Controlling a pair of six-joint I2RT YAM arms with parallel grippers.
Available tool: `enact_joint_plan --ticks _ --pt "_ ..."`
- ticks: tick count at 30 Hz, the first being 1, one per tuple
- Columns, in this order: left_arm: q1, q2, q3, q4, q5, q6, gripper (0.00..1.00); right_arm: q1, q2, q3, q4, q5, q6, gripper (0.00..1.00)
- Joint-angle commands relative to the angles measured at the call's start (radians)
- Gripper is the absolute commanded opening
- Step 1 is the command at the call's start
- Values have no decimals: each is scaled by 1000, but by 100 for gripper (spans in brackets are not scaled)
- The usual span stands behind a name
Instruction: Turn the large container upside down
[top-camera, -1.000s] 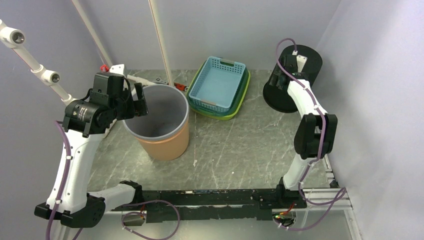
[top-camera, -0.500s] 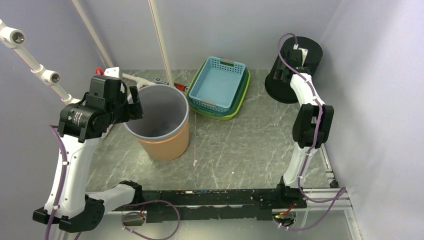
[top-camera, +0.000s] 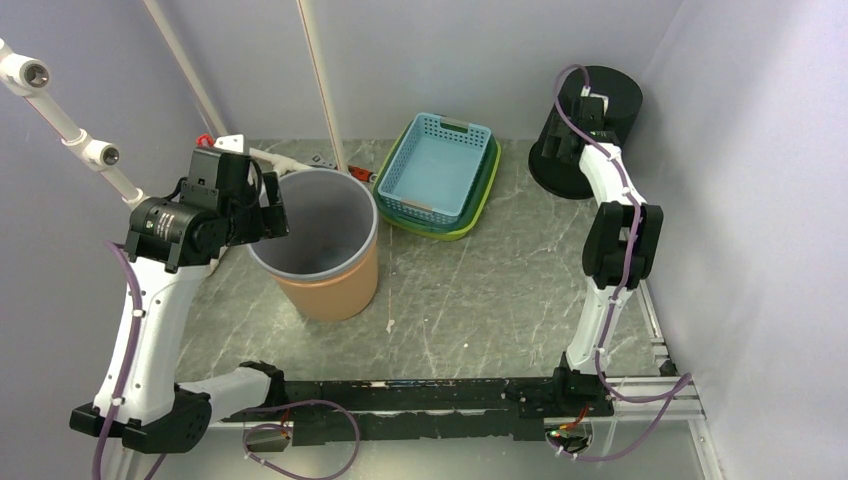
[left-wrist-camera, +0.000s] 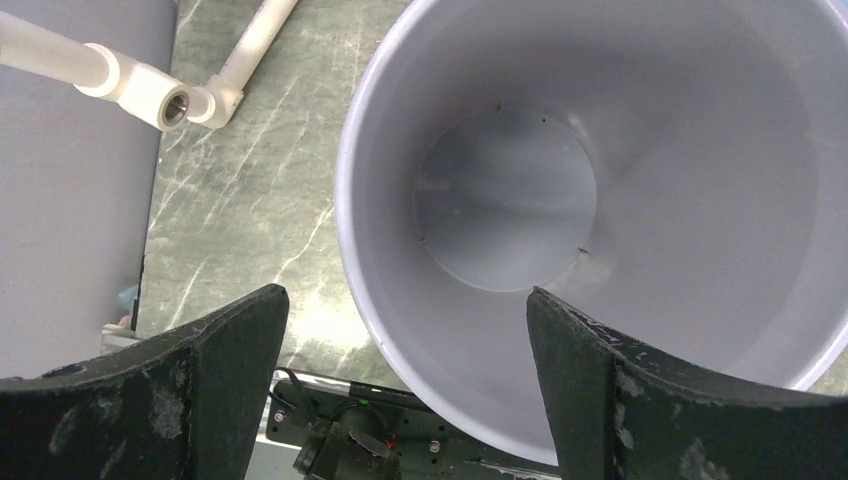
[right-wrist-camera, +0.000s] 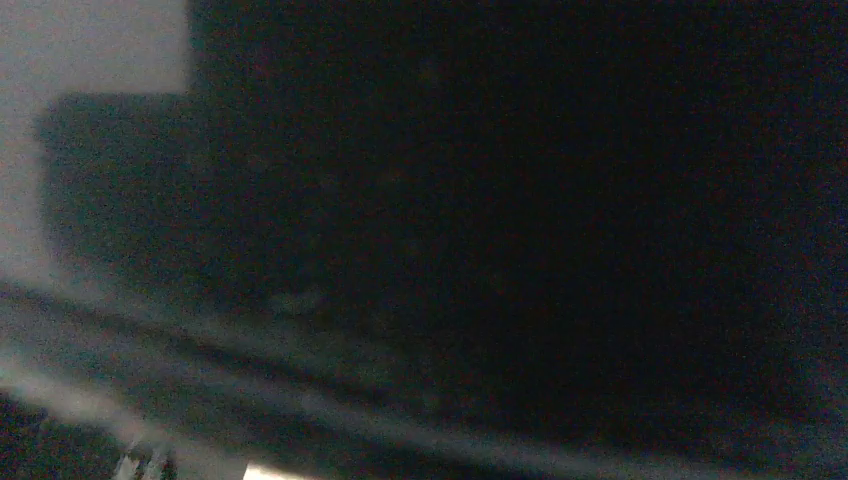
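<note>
The large container (top-camera: 335, 285) is an orange bucket with a grey inside, standing upright and open-mouthed at left centre. My left gripper (top-camera: 273, 208) hangs open over its left rim. In the left wrist view the rim (left-wrist-camera: 352, 260) runs between the spread fingertips of that gripper (left-wrist-camera: 402, 295), and the bare grey bottom (left-wrist-camera: 505, 200) shows below. A smaller black cylinder (top-camera: 608, 95) stands at the far right on its wider end. My right gripper (top-camera: 572, 135) presses against the cylinder's side; its fingers are hidden and the right wrist view is almost black.
A blue basket (top-camera: 437, 172) nested in green ones sits at the back centre. White pipes (top-camera: 75, 140) slant in from the left, with one pipe end (left-wrist-camera: 130, 85) lying on the table beside the bucket. A thin pole (top-camera: 322, 80) rises behind the bucket. The right wall is close to the black cylinder.
The black cylinder slid back, standing on its wide end, as the right arm stretched toward the back. My left gripper shifted slightly left over the bucket's rim.
</note>
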Motion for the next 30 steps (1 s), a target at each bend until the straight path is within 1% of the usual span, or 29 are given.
enact_joint_plan --ticks 1,4,6,11,16,18,20,22,23,25,28,30 --pt "6 -25 -9 4 -12 -9 95 -6 -21 32 1 -41 10 100" --pt "8 -14 -4 -7 -22 -13 95 -7 -42 44 -51 -40 46 100" --pt "11 -12 -4 -8 -27 -11 95 -7 -73 18 -65 -69 64 100" --pt "17 -17 -11 3 -22 -12 95 -7 -198 -115 -53 -178 110 100" --pt "37 -28 -49 37 -47 22 95 -4 -324 -238 -63 -295 149 100" --pt "54 -22 -61 52 -30 32 95 -3 -377 -286 -64 -316 175 100" --pt "71 -15 -86 70 2 32 95 1 -445 -340 -56 -381 179 100" --pt "89 -19 -126 95 41 32 95 10 -494 -361 -82 -428 195 100" --pt "102 -26 -149 119 79 37 95 22 -520 -367 -101 -465 208 100" --pt "132 -46 -197 171 145 41 95 63 -578 -387 -131 -490 227 99" --pt "183 -49 -222 188 194 33 95 192 -673 -429 -145 -463 280 100" --pt "212 -47 -235 194 222 38 95 262 -720 -439 -117 -502 313 99"
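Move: From the left hand the middle of the grey-lined orange container lies about 10 cm to the right, 2 cm ahead and some 19 cm down, its left rim being below the open fingers. From the right hand that container is about 31 cm back and 51 cm left. The upside-down black container stands only 6 cm ahead and 5 cm right of the right hand, at its height; the blue and green baskets are some 28 cm left and 2 cm back. The open right fingers come free of the near side of the black container and swing back and left about 15 cm each while rising some 9 cm, heading towards the orange container, the hand rolling left side up and turning counter-clockwise. Late on, the open left hand sinks about 5 cm towards the orange container's left rim, one finger over either side of it. ##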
